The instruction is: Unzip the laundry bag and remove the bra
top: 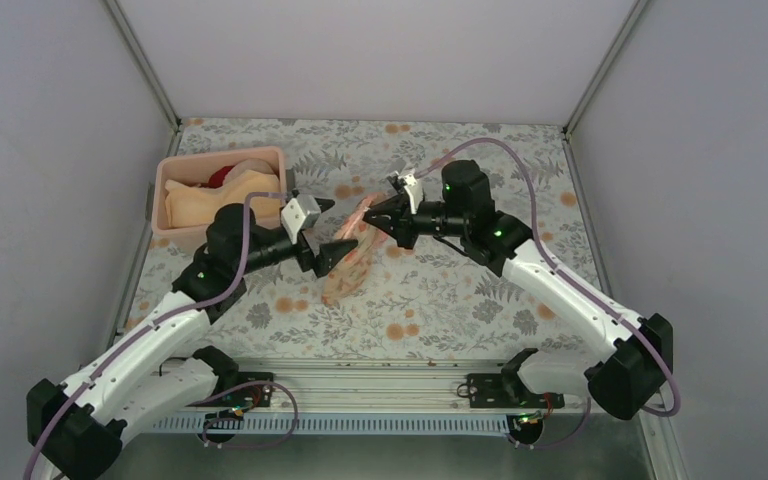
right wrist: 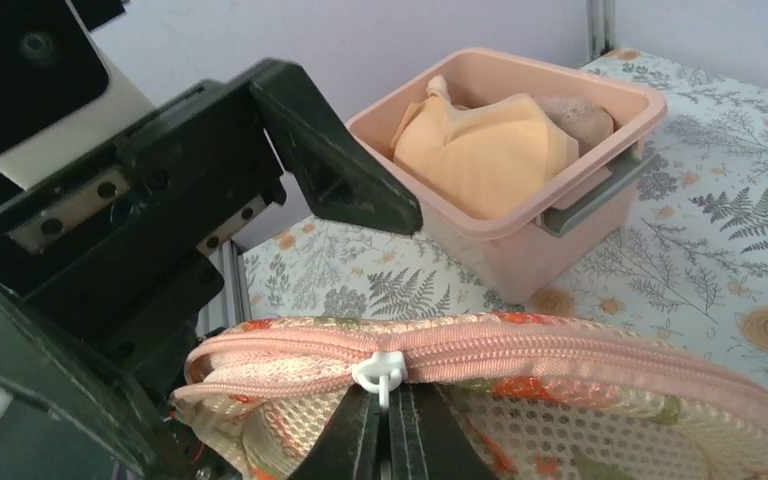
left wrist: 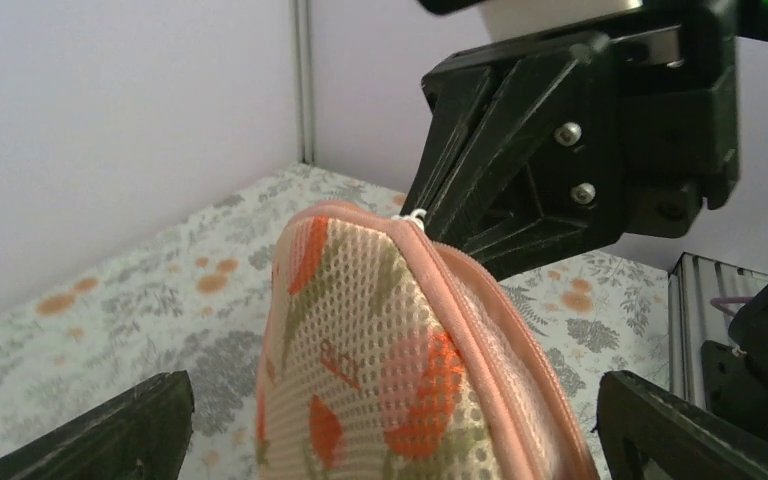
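The laundry bag [top: 348,252], peach-pink mesh with red-orange marks, hangs from my right gripper, between both grippers over mid-table. My left gripper [top: 332,230] is open, a finger on either side of the laundry bag [left wrist: 380,360] and not pressing it. My right gripper [right wrist: 390,425] is shut on the white zip pull [right wrist: 384,369] at the bag's top edge. The zip gapes for a short stretch beside the slider, towards the left arm. The rest of the pink zip edging [right wrist: 580,352] is closed. The bra is hidden.
A rigid pink bin [top: 222,156] at the back left holds a peach garment [right wrist: 480,155] and something red [top: 222,177]. Grey walls close in the table on three sides. A metal rail [top: 380,375] runs along the near edge.
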`<state>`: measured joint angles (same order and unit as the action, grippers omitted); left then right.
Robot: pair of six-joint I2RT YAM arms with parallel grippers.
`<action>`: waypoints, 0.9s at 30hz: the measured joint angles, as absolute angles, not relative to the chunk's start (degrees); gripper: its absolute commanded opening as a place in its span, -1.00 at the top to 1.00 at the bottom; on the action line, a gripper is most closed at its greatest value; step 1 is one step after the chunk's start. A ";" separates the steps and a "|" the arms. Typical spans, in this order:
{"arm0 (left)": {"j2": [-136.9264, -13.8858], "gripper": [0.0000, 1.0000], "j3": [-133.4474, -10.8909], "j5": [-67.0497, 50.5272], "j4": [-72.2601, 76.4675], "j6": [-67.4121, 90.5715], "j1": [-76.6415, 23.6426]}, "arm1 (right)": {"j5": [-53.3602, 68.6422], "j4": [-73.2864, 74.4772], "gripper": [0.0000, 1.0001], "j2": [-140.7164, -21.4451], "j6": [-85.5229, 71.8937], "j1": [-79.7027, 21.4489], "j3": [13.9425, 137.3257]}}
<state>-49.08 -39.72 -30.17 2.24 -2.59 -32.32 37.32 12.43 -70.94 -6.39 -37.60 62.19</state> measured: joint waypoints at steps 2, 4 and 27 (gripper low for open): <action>-50.22 -0.85 -40.40 -28.84 1.45 0.36 -32.84 | 35.99 11.40 0.93 -71.46 -7.57 -38.13 62.19; -50.94 -0.55 -40.45 -26.96 0.51 1.02 -33.61 | 35.00 10.68 0.93 -72.29 -8.38 -38.70 62.19; -47.33 0.95 -40.71 -24.97 -3.49 -33.98 -35.22 | 39.86 15.42 0.93 -73.56 -5.58 -29.32 61.69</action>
<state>-47.33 -40.71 -24.97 -3.49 -33.98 -35.22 39.86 15.42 -73.56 -5.58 -29.32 61.69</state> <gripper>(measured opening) 0.056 0.037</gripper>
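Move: The left hand, wide open and roughly 20 cm above the table, has the laundry bag's zipped edge almost between its fingers: about 1 cm ahead, 1 cm to its right and 2 cm lower. The zip pull, already pinched by the right fingers, is some 6 cm to the left hand's right, 2 cm ahead and 2 cm up. That edge is about 5 cm left of the right hand, 1 cm back and 4 cm below. The pink bin sits around 29 cm left of the left hand, 14 cm farther out and 16 cm down. The left hand eases about 1.5 cm forward and down over the bag's zipped edge, shuts its fingers on it, then draws back some 2 cm while rolling roughly 30 degrees about its own pointing direction. Keeping its pinch on the zip pull, the right hand first drifts a centimetre or so left towards the left hand, then pulls away from it to the right, forward and a little down, about 6 cm and speeding up. ##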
